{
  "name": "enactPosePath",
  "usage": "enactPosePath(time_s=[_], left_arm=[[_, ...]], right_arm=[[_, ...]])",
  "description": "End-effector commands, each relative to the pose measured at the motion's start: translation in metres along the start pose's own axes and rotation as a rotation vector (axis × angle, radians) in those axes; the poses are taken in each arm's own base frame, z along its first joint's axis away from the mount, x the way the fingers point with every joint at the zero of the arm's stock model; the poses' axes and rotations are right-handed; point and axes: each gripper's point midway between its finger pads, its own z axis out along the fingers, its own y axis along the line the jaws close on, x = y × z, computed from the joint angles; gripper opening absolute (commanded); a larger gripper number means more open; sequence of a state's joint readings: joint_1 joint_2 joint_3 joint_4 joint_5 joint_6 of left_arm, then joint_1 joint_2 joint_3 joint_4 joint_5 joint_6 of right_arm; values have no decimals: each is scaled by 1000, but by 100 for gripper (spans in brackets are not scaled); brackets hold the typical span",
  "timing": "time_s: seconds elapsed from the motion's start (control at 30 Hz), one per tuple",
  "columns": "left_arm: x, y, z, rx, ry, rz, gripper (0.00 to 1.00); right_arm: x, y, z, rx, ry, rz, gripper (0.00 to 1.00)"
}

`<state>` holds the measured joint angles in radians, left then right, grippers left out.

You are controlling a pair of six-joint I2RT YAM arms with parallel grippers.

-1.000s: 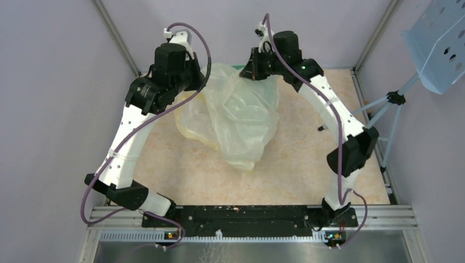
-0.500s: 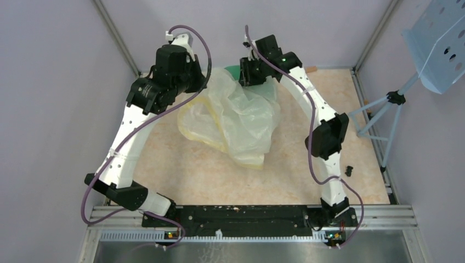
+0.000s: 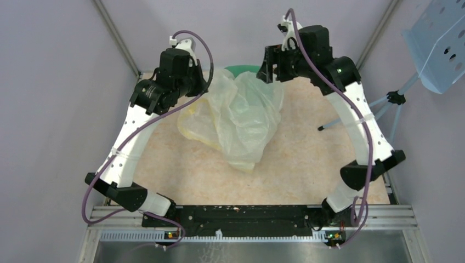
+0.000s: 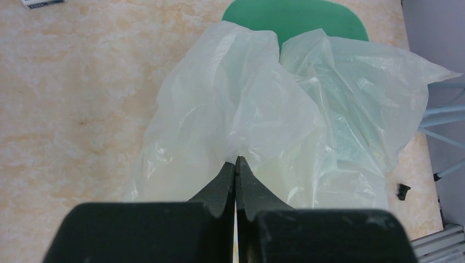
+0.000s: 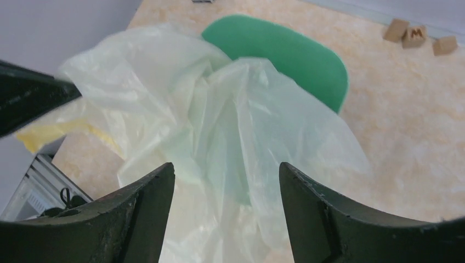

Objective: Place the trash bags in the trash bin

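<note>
The pale-yellow translucent trash bag [image 3: 238, 118] is draped over the mint-green trash bin [image 3: 244, 69], which shows only as a green edge at the back of the table. In the left wrist view the bag [image 4: 263, 120] covers most of the bin [image 4: 296, 19]. My left gripper [image 4: 236, 164] is shut on a fold of the bag and holds it up; it sits at the bag's left side [image 3: 204, 83]. My right gripper [image 5: 226, 170] is open and empty above the bag [image 5: 219, 126] and bin [image 5: 290, 55], at the bag's back right [image 3: 268, 70].
Three small wooden blocks [image 5: 417, 35] lie on the table beyond the bin. A small black part [image 4: 403, 190] lies on the table right of the bag. A blue perforated panel on a tripod [image 3: 438, 44] stands at the right wall.
My right arm has swung up and to the right, away from the bag's top edge, and more of the green bin rim shows. The left gripper has stayed put, holding the bag.
</note>
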<state>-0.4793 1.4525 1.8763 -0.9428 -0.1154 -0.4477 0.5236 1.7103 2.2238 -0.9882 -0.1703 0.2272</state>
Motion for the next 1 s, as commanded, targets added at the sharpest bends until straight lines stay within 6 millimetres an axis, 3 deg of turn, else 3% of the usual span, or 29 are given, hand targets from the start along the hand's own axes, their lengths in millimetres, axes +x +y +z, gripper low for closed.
enactPosePath(time_s=[0.0,0.17,0.3,0.37,0.63,0.77,0.8,0.9,0.97], left_arm=[[-12,-7,-5,40,-51,-16,0],[-8,-12,0,61,-33,-25,0],[-9,-10,0,55,-36,-22,0],[-9,-11,0,56,-35,-21,0],[-3,-6,-3,44,-24,-24,0],[-3,-6,-8,43,-30,-32,0],[-3,-4,-9,38,-32,-33,0],[-5,-3,-11,29,-38,-36,0],[-7,-2,-14,28,-47,-39,0]], right_arm=[[21,-31,-34,124,2,36,70],[53,-47,-50,91,-55,182,72],[93,-55,-36,76,-7,266,71],[99,-53,-29,50,-2,283,70],[90,-48,-2,-21,11,270,61],[78,-43,8,-62,4,257,48],[74,-41,10,-70,2,253,31],[58,-32,10,-92,-13,224,3],[46,-24,11,-107,-31,191,0]])
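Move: The right edge of the trash bag's mouth lies some 11 cm below the open right gripper, about 1 cm back and 4 cm to its right. From that gripper, the bag's hanging body is about 8 cm back, 7 cm left and 16 cm down; the bin's middle, partly behind the bag, is roughly 6 cm ahead, 8 cm left and 27 cm down. From the left gripper, that right edge is about 3 cm ahead, 26 cm right and 9 cm down. Swing the open right gripper down about 12 cm while drawing it back and out to the right around the bag's loose right edge, tipping the fingers some 15 degrees downward. Then bring it forward and left about 5 cm onto the edge and shut the fingers, pinching the film. Keep the left gripper shut on the bag's left side, nearly still. ##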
